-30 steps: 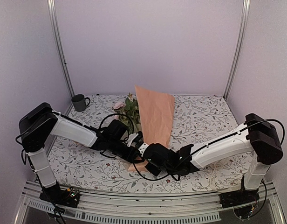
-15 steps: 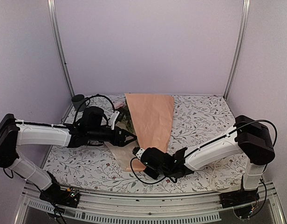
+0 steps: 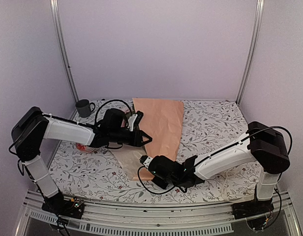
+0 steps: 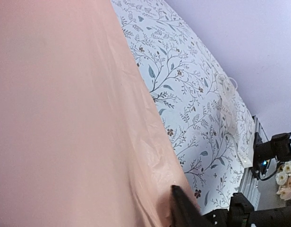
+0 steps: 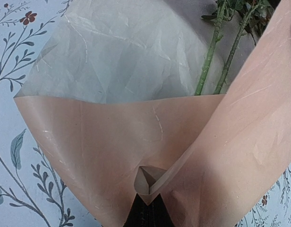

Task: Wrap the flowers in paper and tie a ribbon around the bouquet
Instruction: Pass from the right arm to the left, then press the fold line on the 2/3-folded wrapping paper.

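The peach-orange paper [image 3: 161,123] lies folded into a cone in the middle of the table, its right flap raised. My right gripper [image 3: 150,166] is shut on the folded bottom tip of the paper [image 5: 148,182]. Two green stems of the flowers [image 5: 209,52] run inside the cone; their blooms are hidden. My left gripper [image 3: 145,137] is at the paper's left edge. One dark finger [image 4: 183,208] shows in front of the sheet [image 4: 65,118] and the other is hidden behind it. The cream ribbon [image 4: 235,123] lies on the tablecloth at the right.
A dark mug [image 3: 84,107] stands at the back left corner. A red-and-white dish [image 3: 82,146] peeks out under my left arm. Metal posts [image 3: 63,49] rise at both back corners. Black cables loop over the left wrist.
My left arm pulled away from the cone's bottom toward the back left, then came back to the paper's left edge. The right flap now stands wider. The right gripper kept the tip.
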You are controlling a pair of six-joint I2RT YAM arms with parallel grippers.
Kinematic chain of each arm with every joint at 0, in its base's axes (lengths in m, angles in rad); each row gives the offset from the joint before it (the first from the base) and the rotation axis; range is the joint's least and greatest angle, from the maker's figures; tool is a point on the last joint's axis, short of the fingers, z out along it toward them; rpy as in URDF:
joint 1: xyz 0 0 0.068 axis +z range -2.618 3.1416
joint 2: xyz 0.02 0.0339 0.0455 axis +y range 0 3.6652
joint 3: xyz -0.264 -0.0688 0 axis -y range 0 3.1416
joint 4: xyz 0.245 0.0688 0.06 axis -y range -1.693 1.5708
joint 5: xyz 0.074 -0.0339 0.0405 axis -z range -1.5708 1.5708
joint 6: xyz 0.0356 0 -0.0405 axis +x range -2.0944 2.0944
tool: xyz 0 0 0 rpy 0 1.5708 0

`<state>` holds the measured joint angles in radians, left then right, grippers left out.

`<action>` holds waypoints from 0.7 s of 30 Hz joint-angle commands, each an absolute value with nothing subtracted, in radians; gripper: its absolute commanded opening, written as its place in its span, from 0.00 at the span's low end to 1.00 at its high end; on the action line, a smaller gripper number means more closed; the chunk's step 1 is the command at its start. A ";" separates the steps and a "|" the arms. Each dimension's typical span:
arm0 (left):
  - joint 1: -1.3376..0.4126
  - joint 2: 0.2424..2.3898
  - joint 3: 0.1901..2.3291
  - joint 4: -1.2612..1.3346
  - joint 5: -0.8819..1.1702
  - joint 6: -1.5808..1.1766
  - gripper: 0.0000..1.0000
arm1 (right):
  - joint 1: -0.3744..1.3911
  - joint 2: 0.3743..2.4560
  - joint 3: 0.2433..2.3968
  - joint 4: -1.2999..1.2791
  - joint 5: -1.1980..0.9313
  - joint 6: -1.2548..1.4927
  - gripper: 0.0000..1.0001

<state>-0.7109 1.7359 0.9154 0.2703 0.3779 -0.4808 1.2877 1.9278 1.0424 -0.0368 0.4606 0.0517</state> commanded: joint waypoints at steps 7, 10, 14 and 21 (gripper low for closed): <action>-0.651 1.776 0.817 0.233 0.342 -0.505 0.00 | 1.301 1.846 1.055 -0.181 0.325 0.069 0.18; -0.633 1.825 0.785 0.275 0.385 -0.519 0.00 | 1.301 1.764 0.994 -0.166 0.293 0.066 0.29; -0.629 1.879 0.781 0.305 0.397 -0.531 0.00 | 1.301 1.649 0.930 -0.164 0.247 0.067 0.36; -0.627 1.886 0.769 0.312 0.381 -0.536 0.00 | 1.199 1.483 0.825 -0.063 -0.006 0.249 0.60</action>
<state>-0.6338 1.8729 0.7872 0.3122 0.3878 -0.5335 1.2778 1.5379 0.8700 -0.1333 0.1802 0.0998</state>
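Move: The wrapping paper's raised edge lies at the left fingers, within about 1 cm and slightly below them; the patterned bowl is some 27 cm to that hand's left and 2 cm farther out, about 10 cm lower. The right hand still pinches the paper's near fold, right at its fingertips just above the table, with the flower stems under the paper some 12 cm straight ahead and about 2 cm lower. The paper's raised edge is pinched as the left fingers shut fully; that hand then takes it down about 10 cm to just above the table and some 5 cm left, fingers tipping about 15 degrees steeper. Meanwhile the near fold is let go: the right fingers open past halfway, and the hand backs off and rises, drifting a little right. ##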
